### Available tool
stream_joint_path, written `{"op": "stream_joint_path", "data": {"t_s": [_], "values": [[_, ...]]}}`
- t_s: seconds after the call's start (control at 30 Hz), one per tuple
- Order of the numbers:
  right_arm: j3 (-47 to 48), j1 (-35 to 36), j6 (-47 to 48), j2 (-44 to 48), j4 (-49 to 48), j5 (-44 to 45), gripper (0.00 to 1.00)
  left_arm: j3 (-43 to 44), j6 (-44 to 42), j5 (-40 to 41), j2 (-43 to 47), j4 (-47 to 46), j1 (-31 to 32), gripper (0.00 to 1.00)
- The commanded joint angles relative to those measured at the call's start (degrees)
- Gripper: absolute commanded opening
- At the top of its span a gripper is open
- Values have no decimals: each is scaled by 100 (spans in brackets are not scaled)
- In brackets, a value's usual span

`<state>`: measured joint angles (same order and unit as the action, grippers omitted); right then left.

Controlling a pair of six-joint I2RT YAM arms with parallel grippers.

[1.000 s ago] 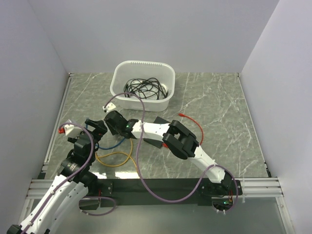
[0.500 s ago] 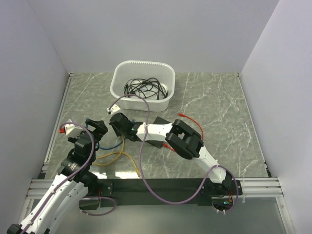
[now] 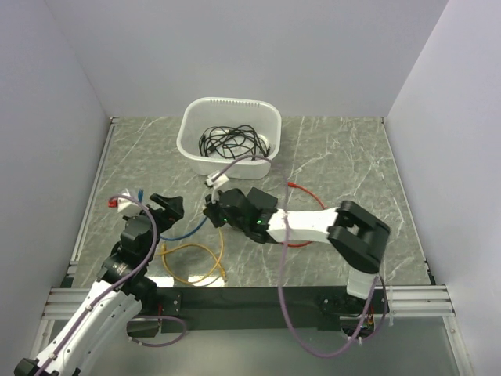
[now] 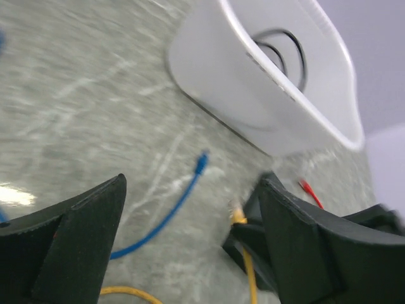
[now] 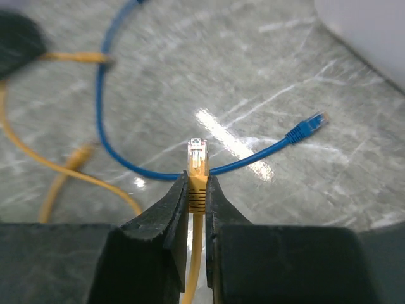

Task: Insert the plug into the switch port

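Observation:
My right gripper (image 5: 197, 182) is shut on the boot of a yellow cable's plug (image 5: 198, 157); the clear tip sticks out past the fingertips, above the table. From above, that gripper (image 3: 211, 212) reaches left across the table's middle. The left wrist view shows the same yellow plug (image 4: 236, 216) pinched in black fingers. My left gripper (image 4: 190, 253) is open with nothing between its fingers, and stands just left of the right one (image 3: 166, 206). The switch is partly hidden behind the right gripper.
A white tub (image 3: 229, 137) of black cables stands at the back. A blue cable (image 5: 104, 120) curls under the held plug, its end (image 5: 308, 126) to the right. The yellow cable (image 3: 196, 261) loops near the front edge. A red cable (image 3: 301, 189) lies under the right arm.
My right gripper closed on the yellow plug and carried it right, while that arm's elbow swung far right. The yellow loop was dragged along. My left gripper shifted slightly right.

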<state>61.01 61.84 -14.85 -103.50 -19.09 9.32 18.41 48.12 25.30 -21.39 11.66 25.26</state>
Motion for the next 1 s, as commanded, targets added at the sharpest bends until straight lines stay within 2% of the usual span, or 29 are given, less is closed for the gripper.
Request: {"op": "stream_joint_path", "data": {"t_s": [0.0,0.13,0.23,0.43,0.63,0.77,0.97], "values": [[-545,12,-255,908,-999,-211,0,-110,-241,-1245,-110,-1023,-38,89],[-1213,12,-413,1578,-1368,-378,0,-215,-189,-2429,-313,-1744,-38,83],[-1390,3,-483,1921,-1430,-414,0,-355,-127,-2853,-349,-2255,-38,81],[-1417,12,-510,2001,-1439,-475,0,-549,-57,-3311,-577,-2896,-29,78],[-1399,12,-510,1992,-1439,-493,0,-646,-31,-3523,-735,-3143,-38,72],[-1408,12,-527,1983,-1483,-510,0,-646,-30,-3549,-867,-3214,-38,59],[-1425,12,-563,2009,-1536,-589,0,-637,-4,-3585,-1016,-3337,-30,44]]}}
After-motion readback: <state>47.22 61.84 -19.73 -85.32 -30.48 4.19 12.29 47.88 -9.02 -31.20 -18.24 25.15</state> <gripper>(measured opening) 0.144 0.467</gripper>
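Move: The yellow plug, held upright in the right fingertips, lies about 9 cm to the left hand's right, 2 cm ahead and 6 cm below. From the right hand, the open left fingers are about 10 cm left, 1 cm back and 6 cm higher. The blue plug lies some 11 cm straight ahead of the right hand and the switch 7 cm ahead and 13 cm right, both roughly 9 cm below. Right hand lifts the yellow plug about 9 cm; left swings 11 cm right around it, its fingers half closing. ##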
